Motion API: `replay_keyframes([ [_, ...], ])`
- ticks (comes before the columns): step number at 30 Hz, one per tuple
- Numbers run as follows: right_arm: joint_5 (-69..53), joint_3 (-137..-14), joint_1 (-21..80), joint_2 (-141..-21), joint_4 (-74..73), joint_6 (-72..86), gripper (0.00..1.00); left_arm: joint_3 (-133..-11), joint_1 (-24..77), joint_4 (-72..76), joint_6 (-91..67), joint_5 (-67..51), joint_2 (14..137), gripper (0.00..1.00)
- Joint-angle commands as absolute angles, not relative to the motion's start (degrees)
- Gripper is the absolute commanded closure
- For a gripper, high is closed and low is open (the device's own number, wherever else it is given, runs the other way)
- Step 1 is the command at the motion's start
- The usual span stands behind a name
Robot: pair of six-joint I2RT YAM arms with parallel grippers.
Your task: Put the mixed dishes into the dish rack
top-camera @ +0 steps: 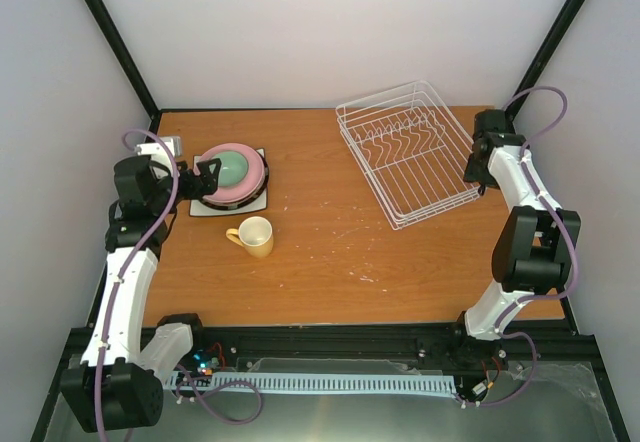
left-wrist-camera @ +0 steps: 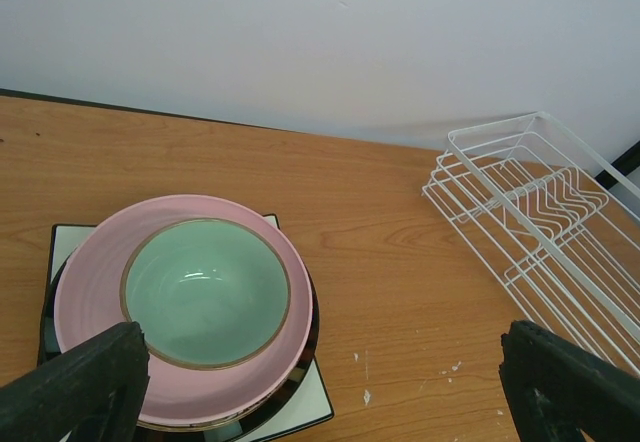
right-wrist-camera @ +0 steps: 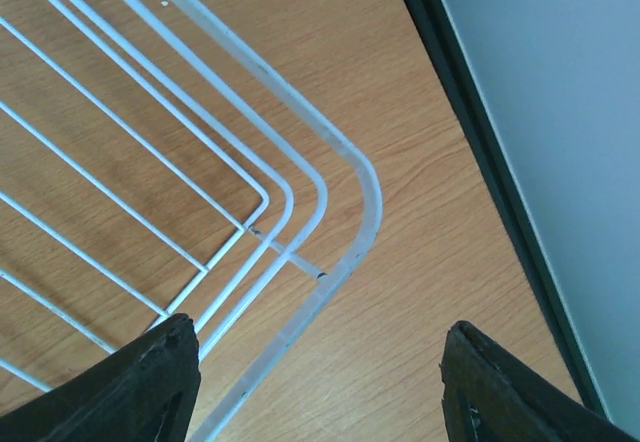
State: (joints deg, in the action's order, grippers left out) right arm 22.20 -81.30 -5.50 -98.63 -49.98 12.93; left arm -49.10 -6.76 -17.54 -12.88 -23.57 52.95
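Note:
On the left of the table stands a stack. A mint-green bowl (left-wrist-camera: 205,292) sits in a pink plate (left-wrist-camera: 95,267), on a dark-rimmed plate (left-wrist-camera: 303,347), on a white square plate (left-wrist-camera: 312,402). My left gripper (top-camera: 207,178) (left-wrist-camera: 322,372) hovers at the stack's left side, open, with nothing between its fingers. A yellow mug (top-camera: 255,236) stands upright in front of the stack. The white wire dish rack (top-camera: 412,152) (left-wrist-camera: 545,212) lies at the back right with nothing in it. My right gripper (top-camera: 478,169) (right-wrist-camera: 320,372) is open over the rack's right corner rim (right-wrist-camera: 362,182), and the rim runs between the jaws.
The black frame post (right-wrist-camera: 480,162) and the white wall stand close to the right of the rack corner. White scuff marks (left-wrist-camera: 365,397) dot the wood between the stack and the rack. The arm bases sit at the near edge.

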Motion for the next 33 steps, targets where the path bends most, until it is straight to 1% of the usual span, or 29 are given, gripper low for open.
replay_keyframes([
  [1,18.80,-79.72,-5.75,-98.76,-50.95,15.10,0.38,-48.54,-7.05,-15.57,-11.67,-23.49,52.48,0.04],
  [5,15.84,-78.03,-5.76,-98.30,-50.90,15.93,0.57,-48.26,-7.11,-15.58,-11.65,-23.55,52.01,0.04],
  [9,14.67,-76.86,-5.80,-97.81,-51.81,16.44,0.68,-47.72,-7.06,-15.77,-11.57,-23.63,51.07,0.04],
  [12,13.59,-75.41,-5.73,-96.42,-52.01,17.07,0.82,-47.42,-7.11,-15.75,-11.59,-23.61,50.34,0.04],
  [14,12.99,-74.15,-5.80,-94.99,-52.09,17.57,0.95,-47.28,-7.10,-15.76,-11.69,-23.73,49.87,0.04],
  [15,12.88,-73.49,-5.80,-94.24,-52.18,17.87,0.97,-47.24,-7.04,-15.74,-11.67,-23.85,49.66,0.04],
  [22,7.70,-66.46,-5.72,-85.61,-51.43,22.28,0.97,-47.19,-7.07,-15.83,-12.12,-25.14,48.08,0.04],
  [24,8.23,-64.31,-5.73,-83.46,-50.33,23.09,0.97,-47.19,-7.11,-15.86,-12.14,-25.45,47.76,0.04],
  [30,12.72,-65.19,-5.75,-81.65,-49.87,23.53,0.97,-46.87,-7.10,-15.95,-12.15,-27.20,47.07,0.04],
  [33,13.02,-67.27,-5.78,-82.67,-50.26,24.06,0.97,-46.76,-7.07,-15.92,-12.14,-28.70,47.24,0.04],
])
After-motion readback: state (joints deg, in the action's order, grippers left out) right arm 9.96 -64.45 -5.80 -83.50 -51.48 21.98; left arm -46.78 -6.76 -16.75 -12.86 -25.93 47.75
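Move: The dish rack's short near-right end rim, a few centimetres from its right corner, is almost under the right hand: about 1 cm back, 2 cm left and 3 cm below. The rack's middle lies some 9 cm ahead, 20 cm left and 7 cm down, its tines about 14 cm ahead, 24 cm left and 7 cm down. For the left hand, that same rim is roughly 5 cm ahead, 70 cm right and 16 cm below. The right fingers shut on the wire rim beside the rack's right corner after the hand eases about 2 cm down and 2 cm left. Pinching the rim, the hand then draws it level, some 7 cm back towards the base and a little left, while the fingertips tilt nearer to straight down, about 15 degrees in all. The empty left hand drifts about 2 cm back and slightly up. ##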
